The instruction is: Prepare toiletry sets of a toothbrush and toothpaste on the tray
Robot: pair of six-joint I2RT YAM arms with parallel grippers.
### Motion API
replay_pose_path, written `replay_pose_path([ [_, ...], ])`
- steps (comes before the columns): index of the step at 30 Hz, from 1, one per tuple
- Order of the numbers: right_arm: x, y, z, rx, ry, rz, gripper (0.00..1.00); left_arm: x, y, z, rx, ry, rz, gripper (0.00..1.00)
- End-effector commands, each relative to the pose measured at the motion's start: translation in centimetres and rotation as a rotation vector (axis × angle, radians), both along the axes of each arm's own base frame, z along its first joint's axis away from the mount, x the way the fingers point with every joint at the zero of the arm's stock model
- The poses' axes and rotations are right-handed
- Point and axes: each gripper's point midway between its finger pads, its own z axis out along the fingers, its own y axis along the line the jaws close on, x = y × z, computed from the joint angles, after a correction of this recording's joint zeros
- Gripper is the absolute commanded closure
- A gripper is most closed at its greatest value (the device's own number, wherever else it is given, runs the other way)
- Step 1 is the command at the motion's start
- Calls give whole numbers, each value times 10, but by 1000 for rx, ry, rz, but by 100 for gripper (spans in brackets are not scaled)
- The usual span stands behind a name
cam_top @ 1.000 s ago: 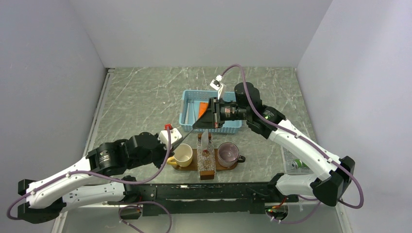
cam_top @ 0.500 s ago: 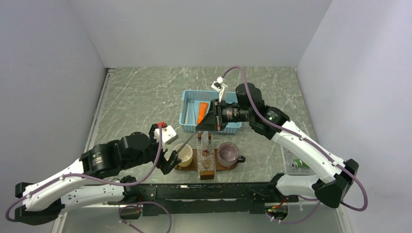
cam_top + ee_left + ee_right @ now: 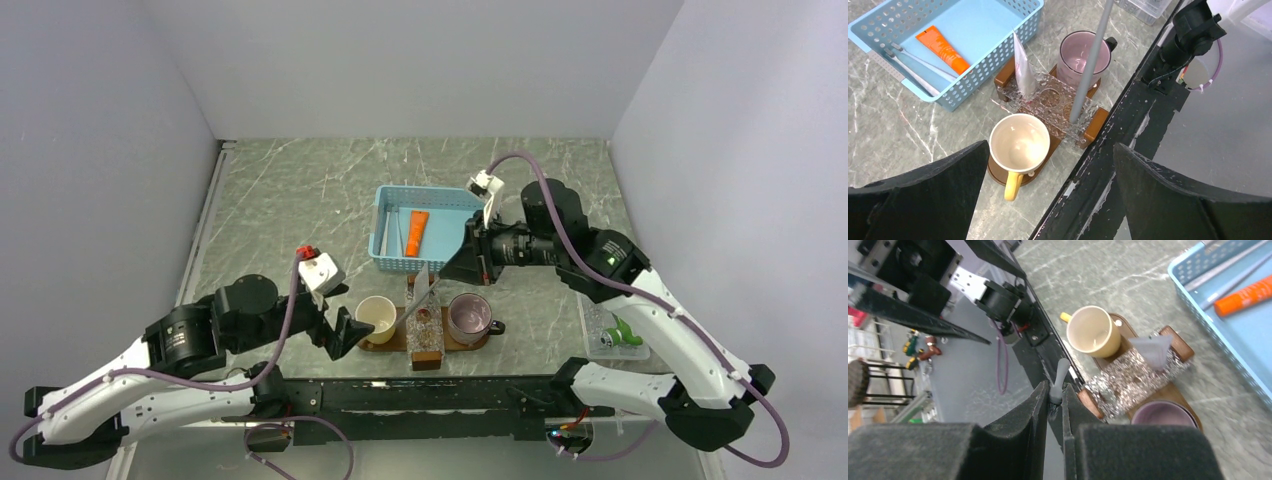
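Observation:
The dark-brown tray [image 3: 383, 345] lies near the table's front edge. It bears a cream mug [image 3: 377, 318], a clear studded holder [image 3: 425, 330] and a purple cup [image 3: 469, 318]. A white tube [image 3: 1024, 67] stands in the holder. My right gripper [image 3: 455, 272] is shut on the pale toothbrush [image 3: 1060, 375] and holds it tilted above the tray. In the left wrist view the toothbrush [image 3: 1091, 60] has its lower end at the holder [image 3: 1058, 102]; I cannot tell if it sits in a slot. My left gripper [image 3: 1050, 200] is open and empty, above the cream mug [image 3: 1019, 142] and the table's front edge.
A light-blue mesh basket [image 3: 385, 215] behind the tray holds an orange tube [image 3: 417, 232] and spare toothbrushes [image 3: 918, 62]. A small clear plastic box [image 3: 610, 335] with a green item stands at the right. The black frame rail [image 3: 1128, 115] runs along the near edge.
My right arm has pulled right and toward the front with the toothbrush, away from the basket and over the tray. My left arm has drawn back to the left and nearer the front edge.

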Motion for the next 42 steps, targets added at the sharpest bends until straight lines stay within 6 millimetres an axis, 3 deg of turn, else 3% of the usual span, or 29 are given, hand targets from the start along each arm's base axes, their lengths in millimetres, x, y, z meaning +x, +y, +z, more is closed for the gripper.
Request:
replay_pose_path([
  [1, -5, -28, 1, -97, -102, -27, 100, 7, 2, 8, -63, -19, 56, 1],
  [8, -10, -44, -5, -169, -151, -48, 100, 14, 10, -8, -53, -20, 117, 0],
  [18, -26, -29, -4, -204, -228, -47, 100, 17, 19, -21, -12, -4, 161, 1],
  [33, 1, -10, -19, -411, -328, -233, 100, 33, 52, -28, 4, -13, 344, 1],
  [42, 8, 19, -33, -416, -314, -221, 100, 31, 58, -30, -1, 0, 356, 1],
])
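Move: The toothbrush is already in the right hand's fingers, and the free holes of the clear holder on the tray lie about 5 cm left, 2 cm back and 20 cm below that hand. The white toothpaste tube stands in the holder some 4 cm beyond those holes. The yellow cup is 11 cm to their left and the pink mug 11 cm to their right, both about level with them. The left hand, open and empty, has the holes about 15 cm right, 2 cm ahead and 14 cm below. The toothbrush, still pinched in the right hand, is lowered about 5 cm towards the holder. The right hand first swings 3 to 4 cm right and back, then returns left and forward, all while tipping its fingers steeper down and more forward, some 35 degrees in all. The left hand, staying wide open, draws off left about 5 cm, slightly forward and down, turning counter-clockwise. ##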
